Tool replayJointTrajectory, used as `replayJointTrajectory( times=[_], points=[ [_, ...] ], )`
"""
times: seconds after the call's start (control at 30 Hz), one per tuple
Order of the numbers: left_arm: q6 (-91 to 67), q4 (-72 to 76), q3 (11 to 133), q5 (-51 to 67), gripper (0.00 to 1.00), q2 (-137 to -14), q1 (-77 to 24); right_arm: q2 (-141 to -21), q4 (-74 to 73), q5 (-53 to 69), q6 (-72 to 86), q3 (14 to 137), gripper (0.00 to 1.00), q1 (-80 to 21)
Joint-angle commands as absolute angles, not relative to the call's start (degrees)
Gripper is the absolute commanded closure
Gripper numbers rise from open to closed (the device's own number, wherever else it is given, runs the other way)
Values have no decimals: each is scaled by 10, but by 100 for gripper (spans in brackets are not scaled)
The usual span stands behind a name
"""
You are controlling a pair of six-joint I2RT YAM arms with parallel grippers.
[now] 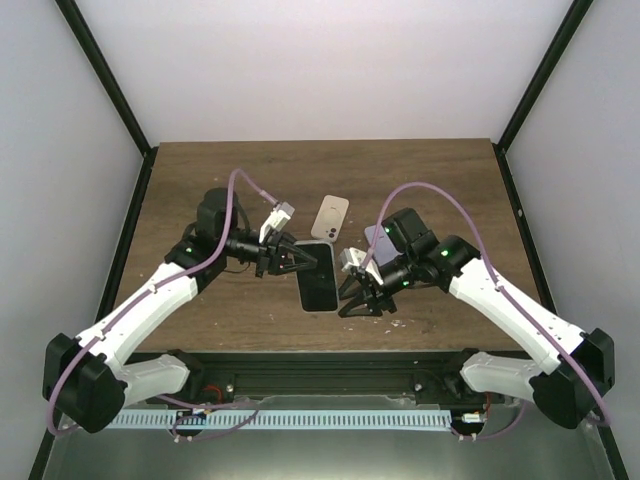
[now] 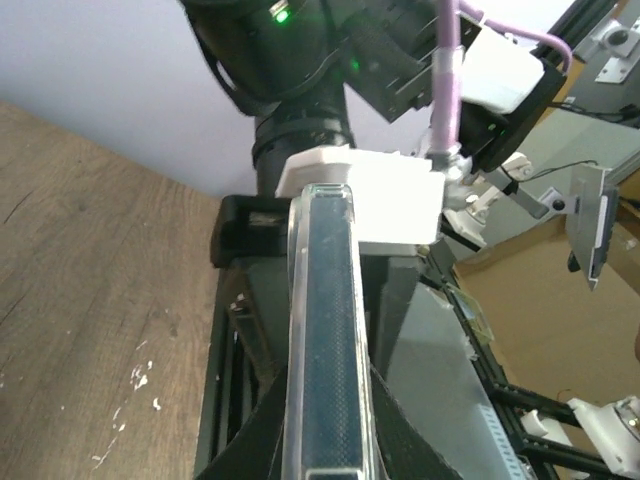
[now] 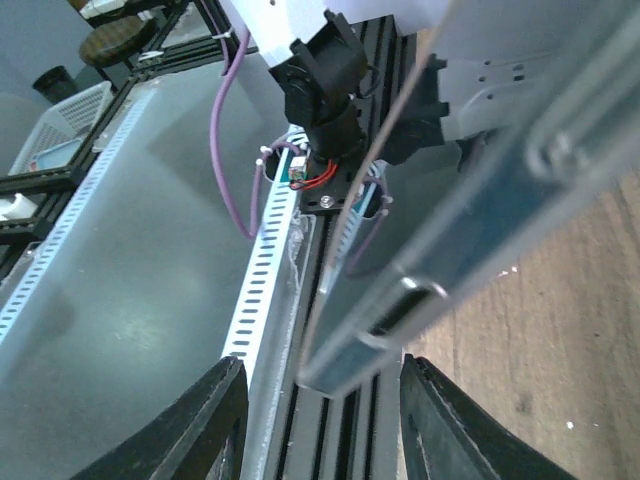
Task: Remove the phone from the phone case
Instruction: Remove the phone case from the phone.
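Note:
The phone [image 1: 318, 278], dark screen up, sits in a clear phone case at the table's middle. My left gripper [image 1: 297, 262] is shut on its upper left edge. In the left wrist view the phone [image 2: 332, 330] runs edge-on between the black fingers [image 2: 245, 425], with the clear case rim [image 2: 294, 330] along its left side. My right gripper [image 1: 360, 298] is at the phone's lower right edge. In the right wrist view its jaws [image 3: 320, 370] stand open, with the phone's corner [image 3: 400, 310] between them and touching neither finger.
A white phone-shaped item [image 1: 330, 217] lies behind the held phone, and a purple item [image 1: 376, 236] lies partly under the right arm. The table's front edge and a metal frame rail [image 3: 265, 290] are just below the right gripper.

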State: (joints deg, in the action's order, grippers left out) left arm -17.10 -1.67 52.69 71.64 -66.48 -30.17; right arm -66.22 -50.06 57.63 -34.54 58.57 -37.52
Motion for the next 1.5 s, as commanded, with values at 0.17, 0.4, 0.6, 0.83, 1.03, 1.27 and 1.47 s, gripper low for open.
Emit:
replayJointTrajectory(
  times=[0.17, 0.4, 0.6, 0.83, 1.03, 1.27, 1.47],
  points=[
    [-107, -10, 496, 704, 100, -628, -299, -635, -443, 600, -313, 542, 60, -395],
    [-145, 32, 489, 723, 100, -645, -298, -615, -410, 569, -299, 534, 65, -396],
    [-194, 80, 476, 705, 100, -649, -294, -621, -400, 558, -306, 536, 70, -399],
    [-220, 99, 471, 703, 100, -656, -293, -624, -389, 546, -318, 541, 78, -403],
    [-222, 92, 471, 704, 100, -660, -294, -631, -391, 539, -336, 544, 85, -406],
    [-249, 104, 475, 719, 100, -682, -294, -634, -397, 514, -359, 545, 87, -414],
    [-276, 130, 471, 735, 100, -694, -294, -634, -399, 484, -383, 548, 89, -418]
  ],
)
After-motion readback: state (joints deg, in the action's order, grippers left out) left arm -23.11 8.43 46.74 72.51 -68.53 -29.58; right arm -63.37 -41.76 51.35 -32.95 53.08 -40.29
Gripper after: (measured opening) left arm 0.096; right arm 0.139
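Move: My left hand still holds the cased phone, screen up. The case's near right corner lies 2 cm to the left and 1 cm back of my open right hand, level with it, and about 7 cm back, 5 cm right and 7 cm below my left hand. From my right hand, the phone's middle is 4 cm ahead, 5 cm left and 4 cm higher; on the table some 24 cm below, the peach phone lies roughly 37 cm ahead, 4 cm left. I close my right fingers from nearly half open to a narrow gap around the case's near right corner, pinching it between the tips. Meanwhile that hand eases back about 1 cm, comes forward again and sinks some 2 cm overall. My left hand keeps its grip on the upper left edge and lowers the phone about 2.5 cm. ##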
